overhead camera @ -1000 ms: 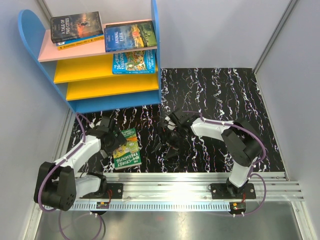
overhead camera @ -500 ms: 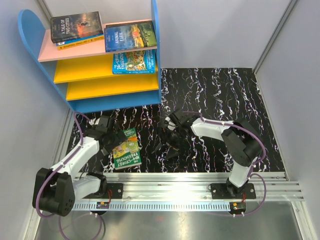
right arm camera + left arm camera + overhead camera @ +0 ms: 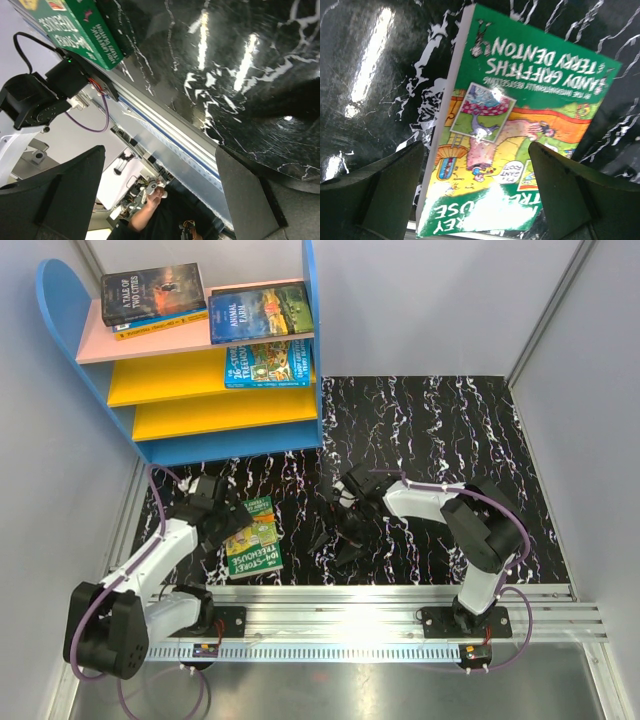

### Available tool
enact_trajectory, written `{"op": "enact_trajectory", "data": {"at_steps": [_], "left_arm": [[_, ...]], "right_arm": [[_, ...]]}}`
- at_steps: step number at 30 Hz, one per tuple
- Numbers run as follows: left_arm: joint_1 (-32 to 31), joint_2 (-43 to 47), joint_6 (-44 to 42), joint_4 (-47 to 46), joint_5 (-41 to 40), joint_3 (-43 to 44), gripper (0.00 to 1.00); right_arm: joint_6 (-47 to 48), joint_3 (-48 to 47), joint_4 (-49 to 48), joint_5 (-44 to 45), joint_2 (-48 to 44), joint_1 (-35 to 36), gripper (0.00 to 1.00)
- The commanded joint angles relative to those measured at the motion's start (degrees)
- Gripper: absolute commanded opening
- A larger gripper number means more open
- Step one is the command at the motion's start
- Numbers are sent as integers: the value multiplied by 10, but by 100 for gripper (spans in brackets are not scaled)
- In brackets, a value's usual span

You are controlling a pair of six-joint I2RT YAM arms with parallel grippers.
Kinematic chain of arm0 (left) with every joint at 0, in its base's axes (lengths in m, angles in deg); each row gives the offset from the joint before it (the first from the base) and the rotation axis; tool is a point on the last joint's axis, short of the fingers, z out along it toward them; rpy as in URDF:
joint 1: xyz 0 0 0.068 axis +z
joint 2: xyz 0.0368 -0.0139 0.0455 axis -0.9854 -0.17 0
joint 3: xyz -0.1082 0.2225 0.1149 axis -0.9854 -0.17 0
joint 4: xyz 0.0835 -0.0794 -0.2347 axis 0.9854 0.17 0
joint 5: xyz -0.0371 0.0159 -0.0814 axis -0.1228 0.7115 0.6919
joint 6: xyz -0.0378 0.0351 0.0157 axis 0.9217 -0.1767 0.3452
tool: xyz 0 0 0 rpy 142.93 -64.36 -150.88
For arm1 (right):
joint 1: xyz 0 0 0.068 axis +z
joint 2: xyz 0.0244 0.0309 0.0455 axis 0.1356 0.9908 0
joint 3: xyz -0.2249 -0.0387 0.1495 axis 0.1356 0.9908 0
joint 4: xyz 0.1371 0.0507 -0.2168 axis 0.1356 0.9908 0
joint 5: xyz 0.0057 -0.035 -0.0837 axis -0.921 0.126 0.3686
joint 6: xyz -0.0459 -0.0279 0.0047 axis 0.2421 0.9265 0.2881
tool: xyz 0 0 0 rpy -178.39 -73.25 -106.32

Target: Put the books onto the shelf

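A green illustrated book (image 3: 254, 538) lies flat on the black marbled mat, near the front left. My left gripper (image 3: 226, 525) hovers over its left edge, open. In the left wrist view the book (image 3: 520, 115) fills the space between the two dark fingers (image 3: 375, 195), which do not touch it. My right gripper (image 3: 335, 547) stands open over bare mat, to the right of the book, with nothing between its fingers (image 3: 260, 195). The shelf (image 3: 200, 380) stands at the back left. A dark book (image 3: 152, 292) and a blue book (image 3: 260, 312) lie on its pink top, and a third book (image 3: 266, 365) on the upper yellow board.
The metal rail (image 3: 380, 602) carrying both arm bases runs along the near edge. Grey walls close in the left and right sides. In the right wrist view the green book's corner (image 3: 80, 27) shows at top left, beside the rail (image 3: 170, 145).
The left arm shifted slightly, its gripper staying over the green book. The right gripper's fingers moved a little toward the near edge. Both grippers stayed open.
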State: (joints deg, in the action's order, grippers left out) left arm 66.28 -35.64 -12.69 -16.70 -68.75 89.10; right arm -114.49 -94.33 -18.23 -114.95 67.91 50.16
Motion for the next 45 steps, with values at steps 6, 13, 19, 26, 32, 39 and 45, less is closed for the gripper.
{"op": "enact_trajectory", "data": {"at_steps": [6, 13, 19, 26, 32, 39, 45], "left_arm": [[-2, -11, -10, -74, 33, -33, 89], [-3, 4, 3, -108, 63, -34, 89], [-2, 10, 6, -115, 85, -16, 88], [-3, 35, 6, -110, 94, -10, 88], [-3, 43, 11, -106, 110, -1, 87], [-3, 28, 7, -140, 139, -19, 86], [-2, 28, 5, -192, 189, -33, 84]], "right_arm": [[-4, 6, -2, 3, -24, -2, 100], [4, 9, 12, 7, -28, -3, 100], [4, 18, 6, 4, -24, -2, 100], [12, 10, 7, 1, -11, -2, 100], [12, 10, 2, -4, -1, -2, 100], [16, 11, 3, -6, 4, -2, 100], [22, 11, 11, -5, 3, -3, 100]]}}
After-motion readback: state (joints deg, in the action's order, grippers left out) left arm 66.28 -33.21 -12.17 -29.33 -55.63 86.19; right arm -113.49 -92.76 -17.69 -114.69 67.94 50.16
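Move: The green 104-Storey Treehouse book lies flat just beneath the open left hand, its middle about 4 cm to the right, 3 cm back and some 3 cm below. The blue bottom shelf is roughly 18 cm straight ahead of the left hand; the waiting right gripper is about 24 cm to its right and 6 cm back. From the right hand the book's middle lies about 20 cm left, 3 cm ahead and 4 cm below. The left hand's outer finger pushes against the long page edge of the green book from its left side, the gripper staying wide open. The hand first dips about 1.5 cm, then sweeps roughly 5 cm to the right and some 3 cm forward while rising about 4 cm, the wrist rolling so the fingertips swing to the right. ##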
